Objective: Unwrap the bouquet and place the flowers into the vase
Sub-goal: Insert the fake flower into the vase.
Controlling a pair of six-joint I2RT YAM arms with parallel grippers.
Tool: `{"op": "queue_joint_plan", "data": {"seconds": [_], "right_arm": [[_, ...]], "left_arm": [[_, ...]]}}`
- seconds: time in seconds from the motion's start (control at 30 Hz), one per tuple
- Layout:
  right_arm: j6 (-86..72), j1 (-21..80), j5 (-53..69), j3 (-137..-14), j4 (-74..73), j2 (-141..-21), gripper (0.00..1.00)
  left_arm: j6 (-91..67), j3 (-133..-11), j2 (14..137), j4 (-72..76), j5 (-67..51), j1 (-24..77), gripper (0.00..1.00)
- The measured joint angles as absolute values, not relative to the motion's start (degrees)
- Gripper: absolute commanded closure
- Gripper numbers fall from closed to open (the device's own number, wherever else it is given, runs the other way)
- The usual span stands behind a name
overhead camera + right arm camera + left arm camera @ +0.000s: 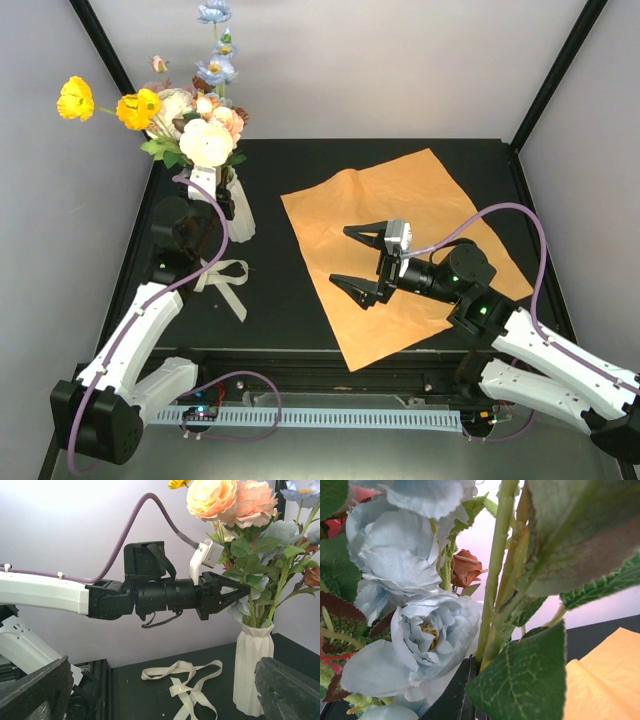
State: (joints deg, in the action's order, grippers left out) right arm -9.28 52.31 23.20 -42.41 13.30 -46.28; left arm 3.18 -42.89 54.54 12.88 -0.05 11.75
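Note:
The flowers (205, 135) stand upright with their stems in the ribbed off-white vase (240, 218) at the table's back left. In the right wrist view the vase (252, 667) holds pink blooms and green stems (270, 605). My left gripper (223, 203) reaches in just above the vase rim, shut on the flower stems (495, 580); one black finger (452, 695) shows below a pale-blue bloom (420, 635). The bouquet's orange paper (430, 210) lies spread flat, with no flowers on it. My right gripper (340, 255) hovers wide open over the paper's left part, empty.
A cream ribbon (226, 280) lies loose on the black table in front of the vase, also visible as the ribbon (187, 680) in the right wrist view. Black frame posts stand at the back corners. Grey walls enclose the table on three sides.

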Motion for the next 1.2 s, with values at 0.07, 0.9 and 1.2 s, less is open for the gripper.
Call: {"op": "queue_joint_plan", "data": {"seconds": [0.07,0.9,1.2], "right_arm": [[-9.28,52.31,23.05,-42.41,13.21,-46.28,0.0],[-11.35,52.31,13.61,-49.71,2.92,-48.6,0.0],[-15.03,52.31,3.57,-50.46,-2.42,-50.15,0.0]], "left_arm": [[2.96,-42.89,54.54,12.86,-0.1,11.73,0.98],[-2.09,-42.92,50.72,-1.34,-3.77,11.6,0.69],[-4.86,-42.92,45.78,-6.68,-5.69,11.6,0.32]]}}
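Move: The vase stands upright almost under the left hand, which holds the flower's stem just above its mouth: the vase's middle is about 5 cm ahead, 2 cm to the left and 21 cm below. The cream ribbon lies on the table some 14 cm nearer the base than the vase, straight in front of it. The orange paper's middle is about 36 cm to the left hand's right, level with it. From the empty right hand the vase is roughly 30 cm ahead, 33 cm left and 25 cm lower. Down first, after a brief hold: the left hand sinks about 4 cm towards the vase mouth with its fingers tipping downward, opening as it goes to let go of the flower's stem, then draws back about 4 cm from the vase, still opening. The right hand, open and empty, swings forward about 6 cm, turning clockwise some 20 degrees and dipping. ##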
